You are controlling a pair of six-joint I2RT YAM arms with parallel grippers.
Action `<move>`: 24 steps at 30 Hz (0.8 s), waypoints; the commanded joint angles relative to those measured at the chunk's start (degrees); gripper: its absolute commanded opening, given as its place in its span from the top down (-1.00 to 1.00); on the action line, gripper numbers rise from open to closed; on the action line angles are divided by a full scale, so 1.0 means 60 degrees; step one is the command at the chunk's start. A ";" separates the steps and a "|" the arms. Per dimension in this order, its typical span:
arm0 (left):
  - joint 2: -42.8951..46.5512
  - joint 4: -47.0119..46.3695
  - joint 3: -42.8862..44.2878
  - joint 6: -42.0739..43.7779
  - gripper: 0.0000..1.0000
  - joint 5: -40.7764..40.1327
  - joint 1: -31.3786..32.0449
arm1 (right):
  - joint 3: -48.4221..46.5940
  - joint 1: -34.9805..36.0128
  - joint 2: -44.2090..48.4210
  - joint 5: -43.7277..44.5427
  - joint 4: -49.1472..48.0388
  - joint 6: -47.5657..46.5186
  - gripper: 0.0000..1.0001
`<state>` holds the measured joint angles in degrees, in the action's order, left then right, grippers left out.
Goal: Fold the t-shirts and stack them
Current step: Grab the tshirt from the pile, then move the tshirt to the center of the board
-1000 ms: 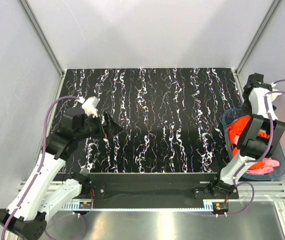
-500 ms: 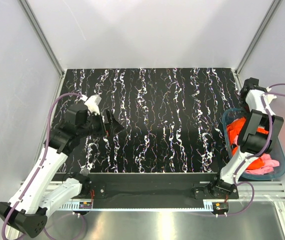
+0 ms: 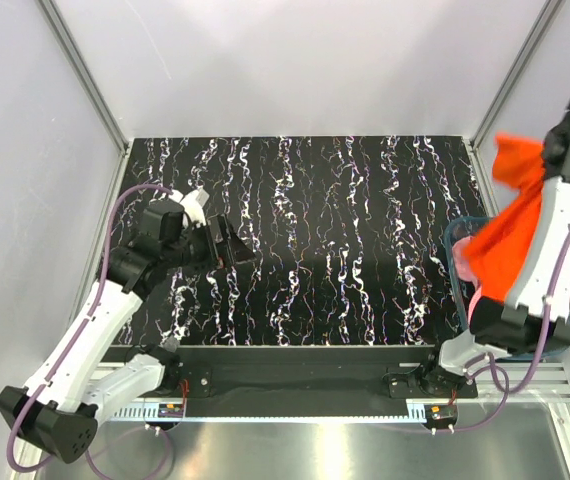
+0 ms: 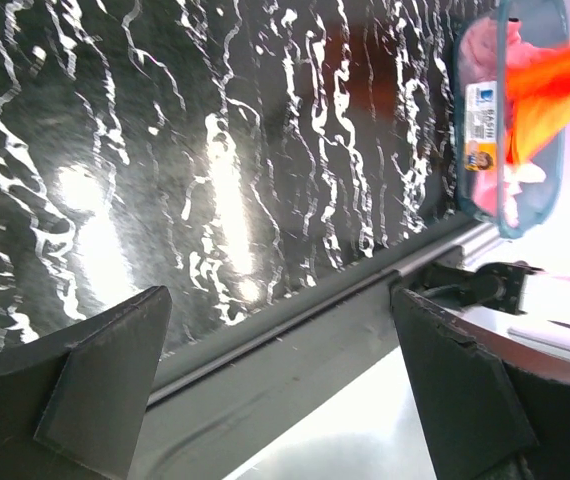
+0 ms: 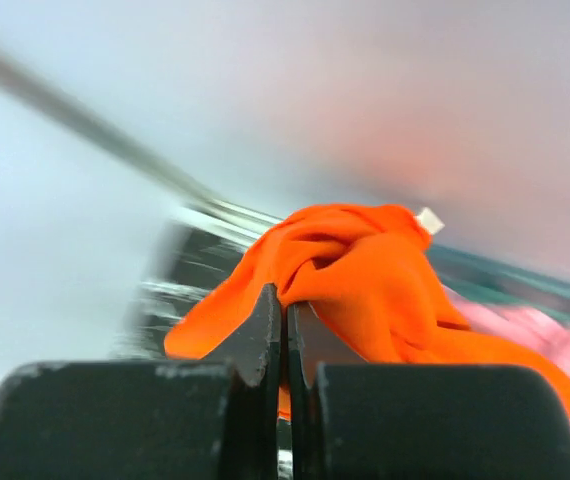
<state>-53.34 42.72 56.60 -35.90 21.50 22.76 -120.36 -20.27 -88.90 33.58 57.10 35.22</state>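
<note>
My right gripper [image 3: 550, 150] is raised high at the right edge and shut on the orange-red t-shirt [image 3: 510, 225], which hangs bunched from it down toward the basket. In the right wrist view the orange-red t-shirt [image 5: 365, 290] is pinched between the closed fingers [image 5: 265, 325]. The pink t-shirt [image 4: 490, 50] lies in the basket; it also shows in the right wrist view [image 5: 545, 335]. My left gripper [image 3: 227, 243] is open and empty above the left part of the table, and in the left wrist view its fingers [image 4: 95, 380] stand wide apart.
A teal basket [image 3: 455, 245] stands at the table's right edge; it also shows in the left wrist view [image 4: 525, 215]. The black marbled table [image 3: 325, 240] has a metal rail along its near edge [image 4: 295, 310]. White walls close in on both sides.
My right gripper has lifted sharply up out of the basket, pulling the orange-red t-shirt with it. My left arm has shifted slightly right.
</note>
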 commanded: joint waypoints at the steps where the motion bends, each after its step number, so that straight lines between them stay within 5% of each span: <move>1: -0.0060 -0.0235 0.0630 -0.0549 -0.98 0.0724 -0.0015 | -0.1938 0.0097 0.0404 -0.2466 -0.0244 0.0047 1.00; 3: 0.0100 -0.0235 0.0689 -0.0841 -0.98 0.0680 -0.0015 | -0.3470 0.0272 0.0069 -0.3249 -0.0157 0.0003 1.00; 7: 0.0569 -0.0235 0.0791 -0.1208 -0.98 0.0403 -0.0029 | -0.5792 0.0317 -0.0490 -0.7033 -0.0346 0.0763 1.00; 11: 0.1155 -0.0250 0.0893 -0.1589 -0.98 0.0080 -0.0044 | -0.5228 0.1002 -0.0199 -1.0032 -0.1604 0.2959 1.00; 17: 0.2122 -0.0235 0.1201 -0.1912 -0.98 -0.0433 -0.0088 | 0.0290 0.3320 0.2231 -1.1279 -0.3685 0.4074 1.00; 24: 0.2928 -0.0162 0.0383 -0.2658 -0.98 -0.1209 -0.0102 | 0.8676 0.5439 0.4778 -1.1838 -0.4681 0.5146 0.86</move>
<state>-36.67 42.81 60.99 -48.58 17.69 22.44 -81.95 7.62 -65.47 -32.56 34.00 61.73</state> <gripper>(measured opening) 0.987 0.056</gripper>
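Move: The right hand already holds the orange t-shirt high up; the table middle it goes to is about 55 cm to its left, 3 cm back and 43 cm below. The basket's middle lies some 13 cm back, 3 cm left and 35 cm down, the pink shirts in it 18 cm back, 8 cm left. From the left hand the table middle is about 11 cm ahead, 17 cm right and 23 cm down. Still pinching the t-shirt, the right hand arcs up, 37 cm left, then down towards mid-table; left hand rises. ##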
